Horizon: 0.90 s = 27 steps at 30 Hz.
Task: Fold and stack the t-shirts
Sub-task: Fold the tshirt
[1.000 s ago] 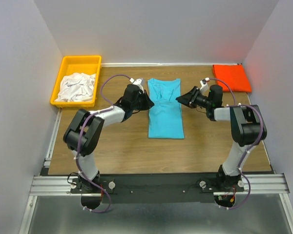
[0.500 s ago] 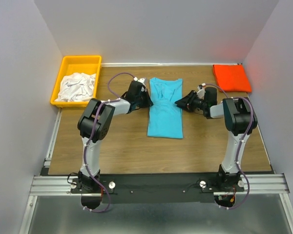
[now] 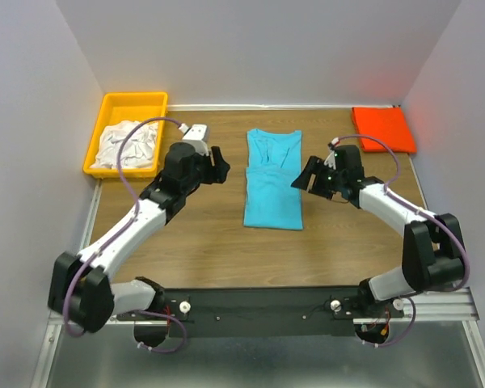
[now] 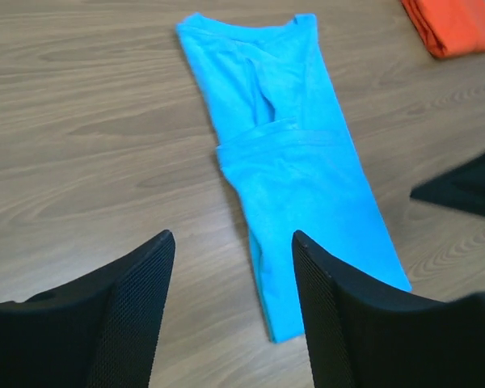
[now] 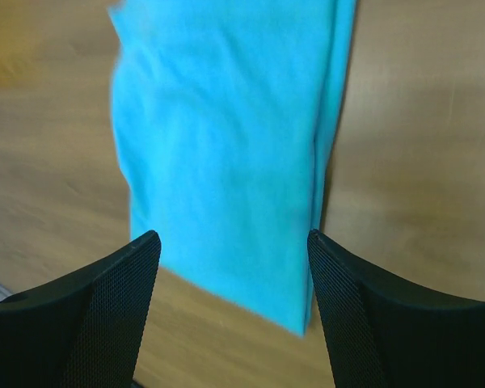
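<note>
A turquoise t-shirt (image 3: 272, 179) lies flat mid-table as a long narrow strip, its sides folded in and its collar toward the far wall. My left gripper (image 3: 219, 164) hovers just left of it, open and empty; in the left wrist view the shirt (image 4: 299, 178) runs past the left gripper (image 4: 232, 236). My right gripper (image 3: 302, 179) is open at the shirt's right edge, and the shirt's cloth (image 5: 226, 145) shows between the right gripper (image 5: 231, 235) fingers, not gripped. An orange-red t-shirt (image 3: 384, 129) lies folded at the back right. White t-shirts (image 3: 128, 144) are crumpled in the bin.
The yellow plastic bin (image 3: 133, 99) stands at the back left corner. Grey walls close in the table on three sides. The orange-red shirt (image 4: 461, 24) and a dark part of the right arm (image 4: 469, 186) show in the left wrist view.
Both grippers have opened and drawn back from the turquoise shirt's sides. The left arm has stretched out and pulled away to the left. The shirt stays flat.
</note>
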### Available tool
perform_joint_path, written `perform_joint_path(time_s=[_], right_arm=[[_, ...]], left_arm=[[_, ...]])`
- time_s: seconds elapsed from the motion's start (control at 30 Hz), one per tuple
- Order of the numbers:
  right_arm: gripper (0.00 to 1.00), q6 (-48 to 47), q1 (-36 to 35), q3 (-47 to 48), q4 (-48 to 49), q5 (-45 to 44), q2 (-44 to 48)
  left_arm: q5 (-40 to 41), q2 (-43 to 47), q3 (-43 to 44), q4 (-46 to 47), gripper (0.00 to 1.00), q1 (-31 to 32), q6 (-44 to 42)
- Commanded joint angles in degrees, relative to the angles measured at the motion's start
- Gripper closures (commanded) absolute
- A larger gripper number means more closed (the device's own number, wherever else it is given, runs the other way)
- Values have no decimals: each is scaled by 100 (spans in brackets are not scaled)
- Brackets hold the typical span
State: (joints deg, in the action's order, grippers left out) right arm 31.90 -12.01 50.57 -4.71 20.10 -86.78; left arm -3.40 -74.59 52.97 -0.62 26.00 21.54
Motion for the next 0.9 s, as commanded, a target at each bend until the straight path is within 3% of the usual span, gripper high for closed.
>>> perform_joint_path(time_s=[0.0, 0.03, 0.1, 0.3, 0.4, 0.5, 0.63, 0.87], right_arm=[[20, 0, -635, -600, -1734, -1674, 697], [20, 174, -845, -679, -1900, -1824, 802], [22, 334, -978, -907, -1990, -1983, 1022], [25, 607, -1260, -1128, -2051, -2064, 1085], [29, 668, -1479, -1032, -2051, -2123, 830], [42, 800, -1716, -865, -2051, -2334, 602], [50, 1010, -1901, -785, -2060, -2642, 391], [56, 1143, -2174, -627, -2209, -3161, -14]], left_arm=[[1164, 1234, -726, -860, 26, 19, 34], [1531, 1445, -822, -1017, 13, 11, 104], [1911, 1971, -1104, -1150, 2, -7, 314], [2019, 2686, -1675, -1080, 2, -7, 307], [1817, 2625, -1781, -1045, 2, 2, 280], [1510, 2590, -1852, -940, 2, 10, 316], [1421, 2484, -1887, -861, 2, 19, 281], [1272, 2124, -1834, -887, 5, 186, 272]])
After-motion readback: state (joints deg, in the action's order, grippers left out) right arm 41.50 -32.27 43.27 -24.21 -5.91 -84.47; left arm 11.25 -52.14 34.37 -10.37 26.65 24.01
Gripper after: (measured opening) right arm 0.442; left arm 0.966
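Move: The t-shirt's near right corner lies about 11 cm back from the right gripper, 1 cm left and 10 cm down. At that same table level, from the right gripper, the near left corner is about 11 cm back and 16 cm left, the folded t-shirt's middle 2 cm ahead and 8 cm left. From the left gripper, the near left corner is roughly 11 cm back, 4 cm right and 20 cm down; the near right corner 11 cm back, 20 cm right, equally low. Draw the right gripper back about 12 cm along the t-shirt's right edge while sinking some 8 cm, tipping the fingers down and rolling its left side down, and narrow the jaws to about half open around the near right corner without shutting. Meanwhile swing the left gripper back and left, then let it sink, turning counter-clockwise and opening fully, clear of the cloth. ##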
